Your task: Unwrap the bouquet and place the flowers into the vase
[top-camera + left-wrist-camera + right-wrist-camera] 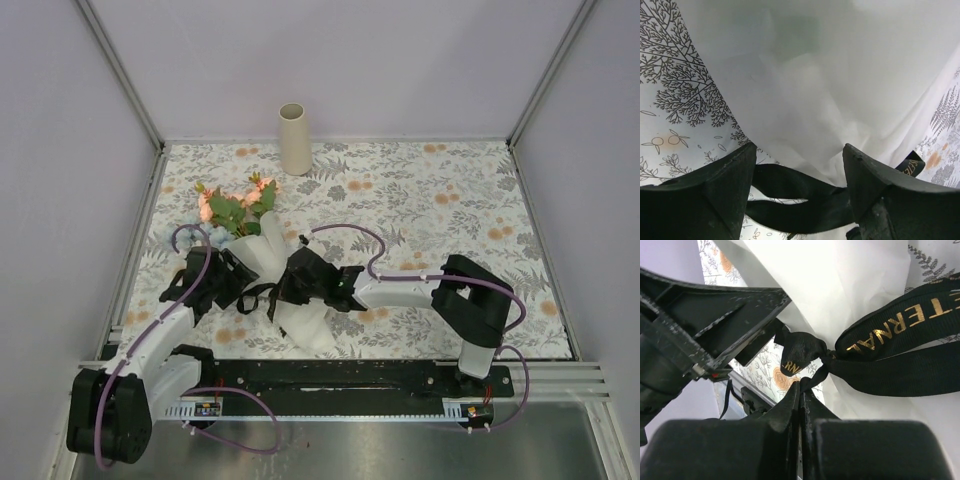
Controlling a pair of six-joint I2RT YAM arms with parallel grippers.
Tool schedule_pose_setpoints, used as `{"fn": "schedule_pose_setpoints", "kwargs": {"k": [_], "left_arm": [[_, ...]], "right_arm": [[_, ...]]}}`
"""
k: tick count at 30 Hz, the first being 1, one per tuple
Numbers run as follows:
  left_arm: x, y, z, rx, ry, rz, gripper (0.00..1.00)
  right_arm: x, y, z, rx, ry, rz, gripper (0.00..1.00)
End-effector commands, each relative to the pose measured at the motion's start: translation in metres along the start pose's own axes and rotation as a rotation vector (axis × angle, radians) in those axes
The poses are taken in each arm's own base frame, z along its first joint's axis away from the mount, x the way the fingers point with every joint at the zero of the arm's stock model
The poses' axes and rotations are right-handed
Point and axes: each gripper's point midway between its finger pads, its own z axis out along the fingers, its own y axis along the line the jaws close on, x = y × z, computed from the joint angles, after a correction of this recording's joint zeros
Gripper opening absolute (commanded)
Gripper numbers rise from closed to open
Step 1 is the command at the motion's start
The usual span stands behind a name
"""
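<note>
The bouquet (268, 252) lies on the table, its peach-pink flowers (235, 205) pointing to the far left and its white paper cone (305, 325) toward the near edge. A black ribbon (890, 347) with gold lettering is knotted around the cone. My right gripper (801, 386) is shut on a tail of that ribbon just below the knot. From the left side, my left gripper (800, 155) stands open, with a loop of ribbon (800, 192) and the white paper (830, 85) between its fingers (732, 185). The beige vase (295, 140) stands upright at the far edge, apart from both grippers.
A floral-patterned cloth (450, 210) covers the table. Grey walls and metal frame posts (120, 70) close in the back and sides. A black rail (330, 375) with the arm bases runs along the near edge.
</note>
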Motion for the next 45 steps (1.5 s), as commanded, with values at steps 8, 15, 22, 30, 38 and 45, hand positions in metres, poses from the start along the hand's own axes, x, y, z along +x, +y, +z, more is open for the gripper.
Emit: {"fn": "schedule_pose_setpoints", "kwargs": {"k": [8,15,22,30,38,45], "left_arm": [[-0.01,-0.012,0.012,0.043,-0.028,-0.003,0.32],[-0.013,-0.009,0.012,0.036,-0.047,0.024,0.0],[-0.013,-0.002,0.012,0.006,-0.052,0.018,0.0],[-0.016,-0.002,0.008,0.004,-0.074,0.016,0.0],[-0.013,0.007,0.006,-0.014,-0.081,0.017,0.0],[-0.017,0.009,0.006,-0.025,-0.106,0.011,0.0]], "right_arm": [[-0.002,0.04,-0.029,-0.198,0.002,-0.068,0.0],[-0.017,0.052,-0.052,-0.24,-0.055,-0.159,0.0],[-0.05,0.055,-0.072,-0.246,-0.167,-0.169,0.0],[-0.093,0.056,-0.111,-0.242,-0.303,-0.203,0.0],[-0.146,0.049,-0.178,-0.204,-0.566,-0.269,0.0],[-0.176,0.032,-0.207,-0.106,-0.688,-0.311,0.0]]}}
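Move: The left hand's open fingers stand around the near-left edge of the white paper, only about 1 cm ahead and below; the black ribbon's left loop is some 3 cm back, and the flower heads about 17 cm ahead and 7 cm left. The right hand already grips a ribbon end; the bow's knot lies roughly 3 cm ahead, 1 cm right and 4 cm below it, the flower heads some 20 cm ahead and 13 cm left. Pinching the paper edge between fully closing fingers, the left hand then stays within about 1 cm of its place and keeps hold. Once it has shut, the right hand, still gripping the ribbon end, draws it up some 20 cm and about 14 cm right, away from the knot, slowly then faster, its fingers tipping up some 35 degrees. ##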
